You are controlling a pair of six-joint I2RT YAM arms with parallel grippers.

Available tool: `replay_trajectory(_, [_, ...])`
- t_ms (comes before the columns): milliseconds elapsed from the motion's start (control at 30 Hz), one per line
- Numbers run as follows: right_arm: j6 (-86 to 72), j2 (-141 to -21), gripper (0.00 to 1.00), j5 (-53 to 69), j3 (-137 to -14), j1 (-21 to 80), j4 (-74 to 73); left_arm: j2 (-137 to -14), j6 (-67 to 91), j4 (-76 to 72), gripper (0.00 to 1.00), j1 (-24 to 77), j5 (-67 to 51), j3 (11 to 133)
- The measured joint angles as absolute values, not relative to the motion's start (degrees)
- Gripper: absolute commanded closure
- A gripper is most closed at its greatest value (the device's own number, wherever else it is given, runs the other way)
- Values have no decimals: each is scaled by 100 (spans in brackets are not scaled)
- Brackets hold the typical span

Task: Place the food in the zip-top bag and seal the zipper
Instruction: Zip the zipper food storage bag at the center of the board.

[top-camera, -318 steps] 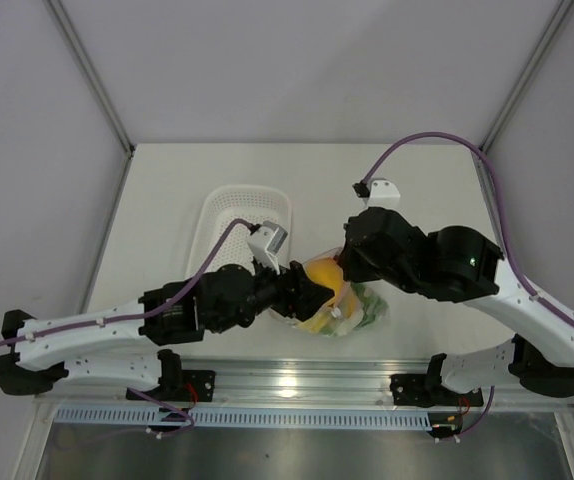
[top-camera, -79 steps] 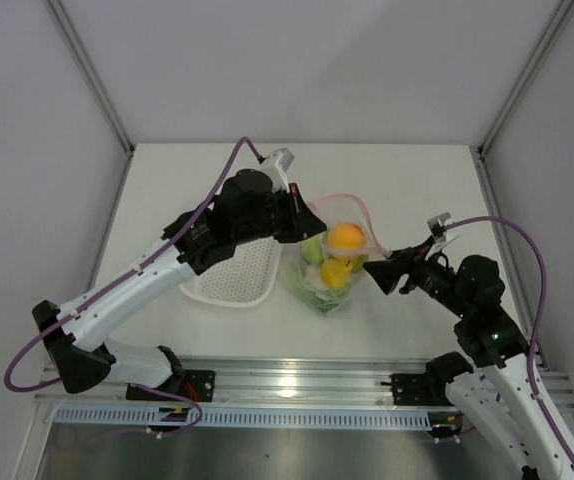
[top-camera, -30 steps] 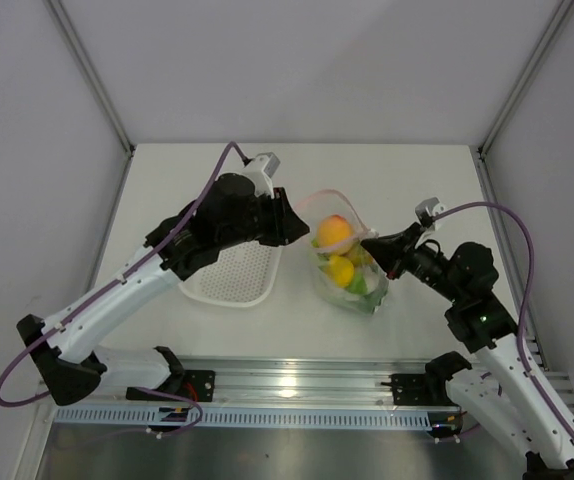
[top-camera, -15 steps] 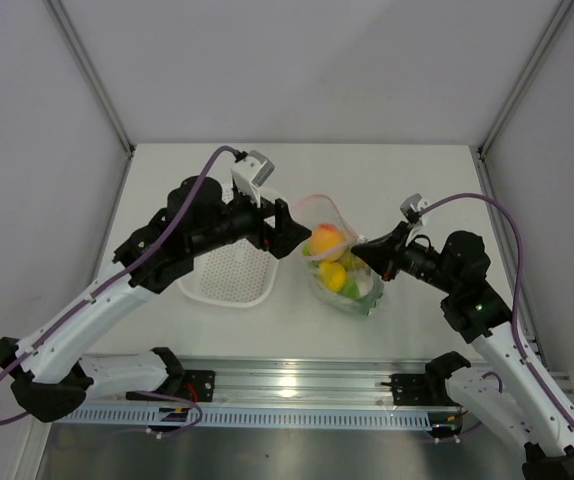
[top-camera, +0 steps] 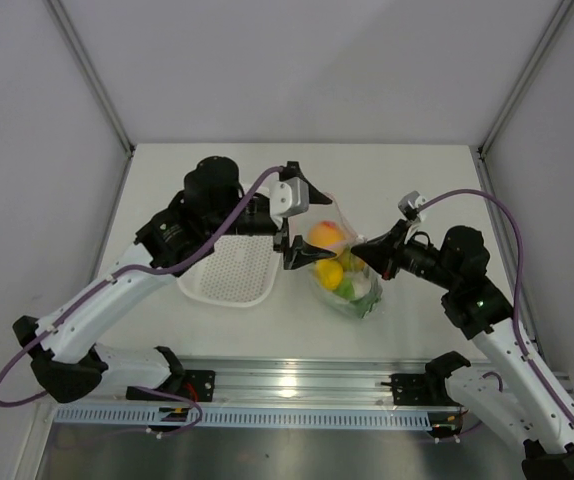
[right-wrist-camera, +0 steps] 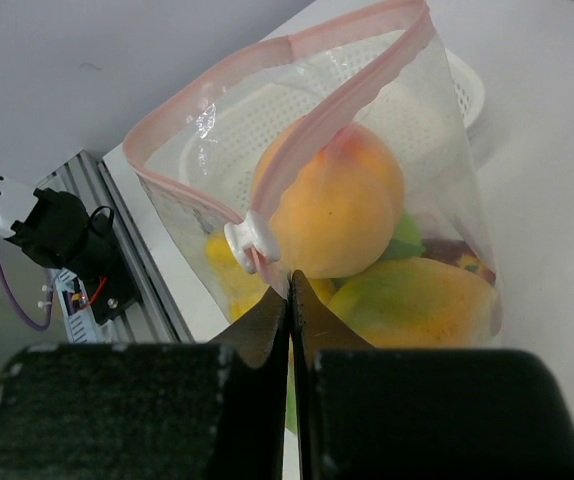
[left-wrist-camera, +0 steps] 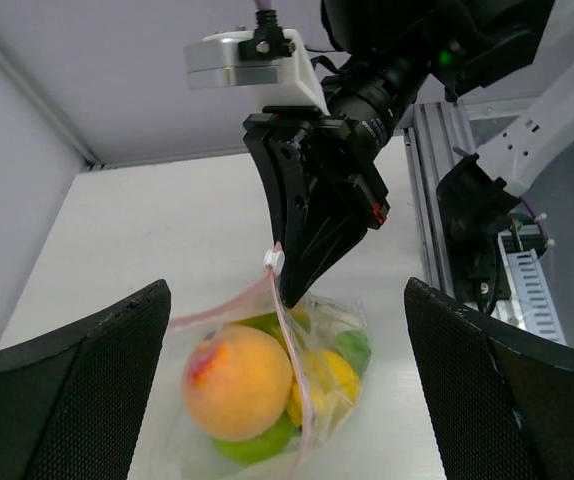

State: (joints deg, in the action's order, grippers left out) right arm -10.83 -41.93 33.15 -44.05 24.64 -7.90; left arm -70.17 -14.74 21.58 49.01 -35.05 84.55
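Observation:
The clear zip-top bag (top-camera: 359, 296) stands on the table between the arms, held up at one corner. Inside it show an orange-yellow fruit (top-camera: 324, 236), a yellow one (top-camera: 329, 273) and green pieces. My right gripper (right-wrist-camera: 290, 282) is shut on the bag's corner just below the white slider (right-wrist-camera: 244, 243). The pink zipper (right-wrist-camera: 347, 108) loops apart, so the mouth gapes. My left gripper (top-camera: 304, 220) hangs wide open just left of the bag, touching nothing. In the left wrist view the bag (left-wrist-camera: 362, 345) sits between the spread fingers (left-wrist-camera: 77, 390).
A white perforated basket (top-camera: 227, 278) lies left of the bag, under the left arm. The aluminium rail (top-camera: 297, 380) runs along the near edge. Grey walls close in the table at the back and sides.
My left gripper has opened, let go of the bag's mouth and turned to face the bag. The right gripper keeps its pinch on the corner and has shifted slightly left.

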Motion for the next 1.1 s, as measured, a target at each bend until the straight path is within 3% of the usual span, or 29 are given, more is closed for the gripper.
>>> replay_trajectory(400, [-1044,-4254,100,3417,-4477,2464,-919,-8276,-2915,2714,1,4901,-4689,9135])
replay_trajectory(633, [-1033,-4318,100,3439,-4595,2464,-963,-8993,-3089,3140,9,4875,-4722,9526])
replay_trajectory(867, [-954,-4377,100,3457,-4692,2464,-1090,-9037,-3035,3395,40,4814,-4777,9441])
replay_trajectory(1100, [-871,-4407,100,3542,-4777,2464,-1219,-8744,-2738,3151,54,4600,-4821,8779])
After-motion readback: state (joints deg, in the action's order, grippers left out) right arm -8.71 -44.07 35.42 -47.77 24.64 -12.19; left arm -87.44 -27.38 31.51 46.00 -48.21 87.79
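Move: The slider at the zipper's right-hand end is about 4 cm ahead of my left hand, 6 cm to its right and 11 cm below it. Inside the bag, the peach is roughly 8 cm ahead, 1 cm right and 19 cm below that hand; the lemon is about 1 cm ahead, 3 cm right and 20 cm below. From my right hand, the slider is only some 1 cm forward, 2 cm left and 1 cm up. I bring my wide-open left hand down about 11 cm over the bag mouth towards the slider, first some 6 cm right and a little forward, then easing back left about 2 cm as it sinks. I tip the fingertips down, turn them clockwise about 15 degrees and close them to half, straddling the zipper strip beside the slider. My right hand stays put, still pinching the zipper end. ##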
